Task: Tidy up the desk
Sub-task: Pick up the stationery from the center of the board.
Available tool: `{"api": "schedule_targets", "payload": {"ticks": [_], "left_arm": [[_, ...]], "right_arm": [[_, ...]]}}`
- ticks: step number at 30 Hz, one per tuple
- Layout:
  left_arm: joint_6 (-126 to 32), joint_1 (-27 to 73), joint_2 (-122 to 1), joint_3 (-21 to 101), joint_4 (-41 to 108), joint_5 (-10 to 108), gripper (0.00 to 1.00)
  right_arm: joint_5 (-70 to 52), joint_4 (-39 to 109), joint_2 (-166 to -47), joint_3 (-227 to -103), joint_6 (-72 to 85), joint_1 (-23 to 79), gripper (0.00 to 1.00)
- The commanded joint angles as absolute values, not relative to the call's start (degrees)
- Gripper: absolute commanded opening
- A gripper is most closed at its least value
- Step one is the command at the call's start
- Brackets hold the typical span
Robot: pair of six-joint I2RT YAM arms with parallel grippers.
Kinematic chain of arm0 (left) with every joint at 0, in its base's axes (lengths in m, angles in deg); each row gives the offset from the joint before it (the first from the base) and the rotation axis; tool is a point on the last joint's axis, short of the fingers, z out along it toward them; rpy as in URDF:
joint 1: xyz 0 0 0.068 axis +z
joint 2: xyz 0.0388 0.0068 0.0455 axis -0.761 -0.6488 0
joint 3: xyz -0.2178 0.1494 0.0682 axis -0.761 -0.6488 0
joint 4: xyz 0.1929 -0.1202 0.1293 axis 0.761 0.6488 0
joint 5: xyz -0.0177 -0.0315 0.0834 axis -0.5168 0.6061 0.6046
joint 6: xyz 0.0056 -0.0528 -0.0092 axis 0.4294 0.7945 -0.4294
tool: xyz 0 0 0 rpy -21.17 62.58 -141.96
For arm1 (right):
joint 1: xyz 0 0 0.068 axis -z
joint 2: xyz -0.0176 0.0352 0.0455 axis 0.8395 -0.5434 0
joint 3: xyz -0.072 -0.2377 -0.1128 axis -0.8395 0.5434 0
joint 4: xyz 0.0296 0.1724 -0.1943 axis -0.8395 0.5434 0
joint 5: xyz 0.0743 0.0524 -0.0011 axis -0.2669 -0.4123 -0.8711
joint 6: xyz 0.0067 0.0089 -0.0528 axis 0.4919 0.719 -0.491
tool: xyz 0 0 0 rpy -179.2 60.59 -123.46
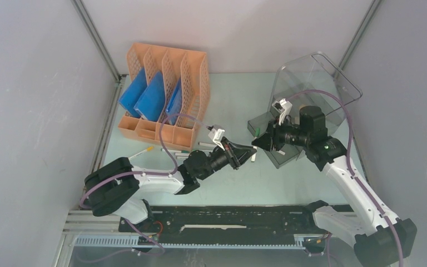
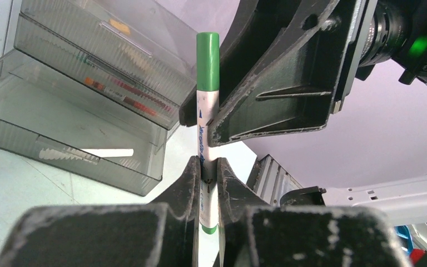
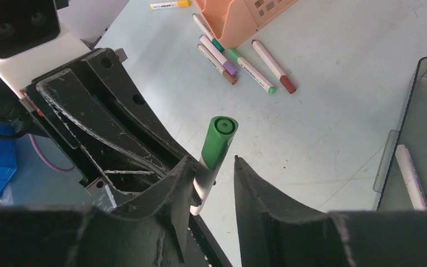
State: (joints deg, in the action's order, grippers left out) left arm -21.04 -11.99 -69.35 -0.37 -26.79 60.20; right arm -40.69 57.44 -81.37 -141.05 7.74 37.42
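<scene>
On the pale mint-green desk [image 1: 239,94] my two grippers meet tip to tip near the middle, well above the surface. My left gripper [image 2: 210,164] is shut on the lower barrel of a white marker with a green cap [image 2: 207,83], which stands up out of the jaws. My right gripper [image 3: 214,161] is open around the marker's [image 3: 218,142] upper end. The barrel rests against one finger [image 3: 180,178], and a gap shows to the other finger [image 3: 250,183]. In the top view the two grippers face each other at about [image 1: 256,146].
An orange file rack [image 1: 164,94] holding blue folders stands at the back left. Several loose markers [image 3: 239,58] lie in front of it, a yellow-capped one [image 1: 144,151] further left. A clear drawer box [image 1: 306,89] stands at the right, its open drawer [image 3: 422,139] holding a white pen [image 3: 411,178].
</scene>
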Motion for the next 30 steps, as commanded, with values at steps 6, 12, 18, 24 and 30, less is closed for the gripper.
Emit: {"api": "schedule_targets", "payload": {"ticks": [6,12,18,24,30], "left_arm": [[-21.14,-12.34,-69.59,1.94,-29.65,60.1,0.03],[-21.35,-12.37,-68.7,0.62,-29.66,61.4,0.34],[-25.24,-12.34,-64.13,-2.5,-27.52,64.9,0.62],[-33.29,-12.25,-57.55,-6.07,-22.0,69.04,0.82],[-37.1,-11.84,-51.47,-10.38,-15.48,72.8,0.99]], "right_arm": [[-43.53,54.83,-82.48,-140.7,8.16,36.7,0.26],[-44.14,55.09,-82.59,-140.7,6.57,36.56,0.03],[-43.65,55.7,-82.3,-140.7,4.21,36.52,0.0],[-44.22,58.82,-80.81,-141.12,-3.86,36.51,0.0],[-45.84,65.79,-79.74,-142.25,-17.46,37.12,0.0]]}}
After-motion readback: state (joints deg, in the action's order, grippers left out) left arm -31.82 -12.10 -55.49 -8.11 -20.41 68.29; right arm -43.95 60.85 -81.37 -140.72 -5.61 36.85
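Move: Between the right hand's half-open fingers, the green-capped marker has its middle about 1 cm left of and 1 cm below the right hand point, level fore and aft. The left hand already pinches its lower part, so its middle is about 2 cm ahead and 2 cm above that hand, neither left nor right. From the right hand, the open drawer lies some 12 cm right, 5 cm ahead and 17 cm below; the brown-capped marker is about 18 cm left, 3 cm ahead and 19 cm below. Closing on the marker just below its green cap, the right fingers pinch it while the left hand holds it still from beneath. The left fingers then open wide and that hand backs off about 5 cm to the left, away from the marker. Near the end the right hand eases back and down a centimetre or so, turning some 10 degrees. ##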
